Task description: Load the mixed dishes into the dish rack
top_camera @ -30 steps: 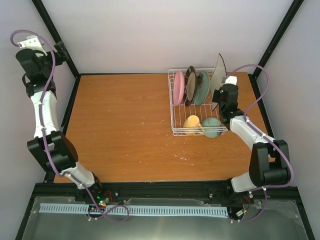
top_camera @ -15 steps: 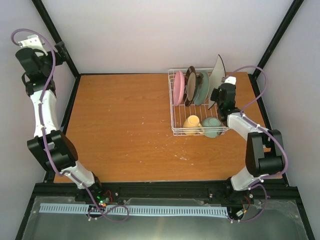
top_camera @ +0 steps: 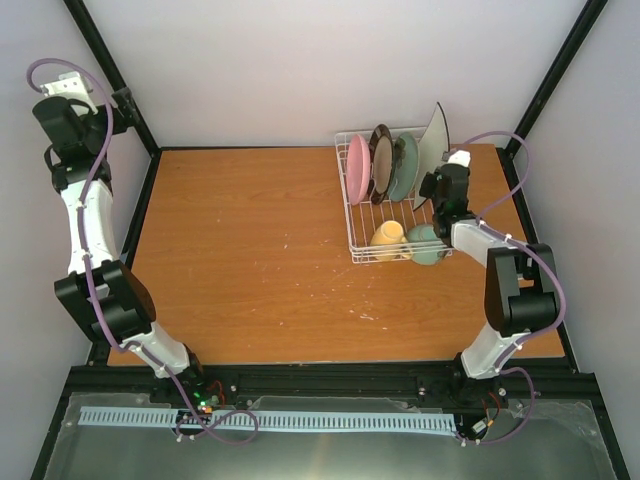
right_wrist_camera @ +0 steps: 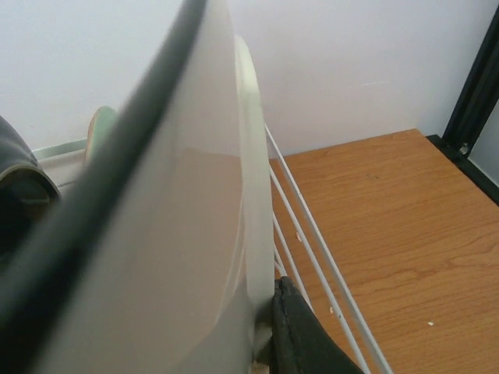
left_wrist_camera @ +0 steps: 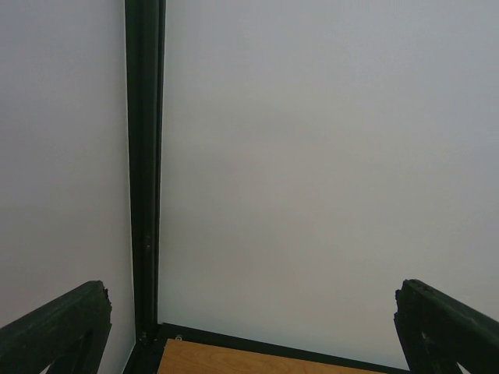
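The white wire dish rack (top_camera: 352,225) stands at the table's back right. The pink plate (top_camera: 358,170), the dark-rimmed beige plate (top_camera: 380,162) and the green plate (top_camera: 404,168) stand upright in its slots. The yellow mug (top_camera: 388,235) and the mint-green bowl (top_camera: 426,244) lie at its near end. My right gripper (top_camera: 434,190) is shut on the white square plate (top_camera: 433,140), held upright at the rack's right side beside the green plate. In the right wrist view the plate (right_wrist_camera: 187,234) fills the left and one finger (right_wrist_camera: 300,335) presses its edge. My left gripper (top_camera: 62,100) is open, raised at the far left.
Black frame posts stand at the back corners (top_camera: 110,75). The rack's right rail (right_wrist_camera: 327,265) runs close beside the held plate, with bare wooden table (right_wrist_camera: 405,218) to its right. The left wrist view shows the wall, a corner post (left_wrist_camera: 144,156), a strip of the table and my gripper's fingers.
My right gripper has carried the white square plate left and lower, against the rack's right side. The rack has shifted and turned slightly. The left arm has not moved.
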You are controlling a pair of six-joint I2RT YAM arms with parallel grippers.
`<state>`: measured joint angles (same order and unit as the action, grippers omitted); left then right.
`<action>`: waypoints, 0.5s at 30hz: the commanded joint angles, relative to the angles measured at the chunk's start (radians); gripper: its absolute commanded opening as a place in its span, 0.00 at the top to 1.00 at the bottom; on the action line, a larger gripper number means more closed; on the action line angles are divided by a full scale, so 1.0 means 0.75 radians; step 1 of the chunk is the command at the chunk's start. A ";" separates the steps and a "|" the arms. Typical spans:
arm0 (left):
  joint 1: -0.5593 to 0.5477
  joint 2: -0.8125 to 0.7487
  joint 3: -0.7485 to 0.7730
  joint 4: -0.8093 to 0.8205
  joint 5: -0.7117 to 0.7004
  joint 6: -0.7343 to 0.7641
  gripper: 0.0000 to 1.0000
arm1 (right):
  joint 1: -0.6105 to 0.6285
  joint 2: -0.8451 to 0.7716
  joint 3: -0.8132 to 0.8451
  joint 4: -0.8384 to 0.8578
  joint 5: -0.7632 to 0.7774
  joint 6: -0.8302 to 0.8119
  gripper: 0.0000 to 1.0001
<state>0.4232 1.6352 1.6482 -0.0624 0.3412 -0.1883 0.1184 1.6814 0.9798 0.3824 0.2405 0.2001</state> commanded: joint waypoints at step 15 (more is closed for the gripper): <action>-0.006 -0.029 -0.040 -0.013 0.019 0.006 0.00 | -0.037 0.131 0.081 -0.208 -0.096 0.008 0.35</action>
<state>0.4232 1.6352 1.6199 -0.0708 0.3450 -0.1875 0.0929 1.7672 1.0321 0.3054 0.1711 0.2081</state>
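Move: Close in front of the right hand, which still grips the square white plate by its near edge, is the rack's rightmost slot, about 7 cm ahead and 10 cm below. The green plate stands some 5 cm ahead and 6 cm left, 3 cm lower; the green cup sits 9 cm back and 1 cm right, the yellow mug 8 cm back and 8 cm left, both about 9 cm lower. From the left hand, that slot is some 68 cm right, 7 cm ahead and 35 cm below. Lowering the square white plate into the slot right of the green plate, the right hand sinks about 3.5 cm and eases forward a centimetre, mostly early on, while the fingertips tip slightly down, some 5 degrees. At the end the fingers spread to about half open around the plate's near edge, releasing their pinch. ##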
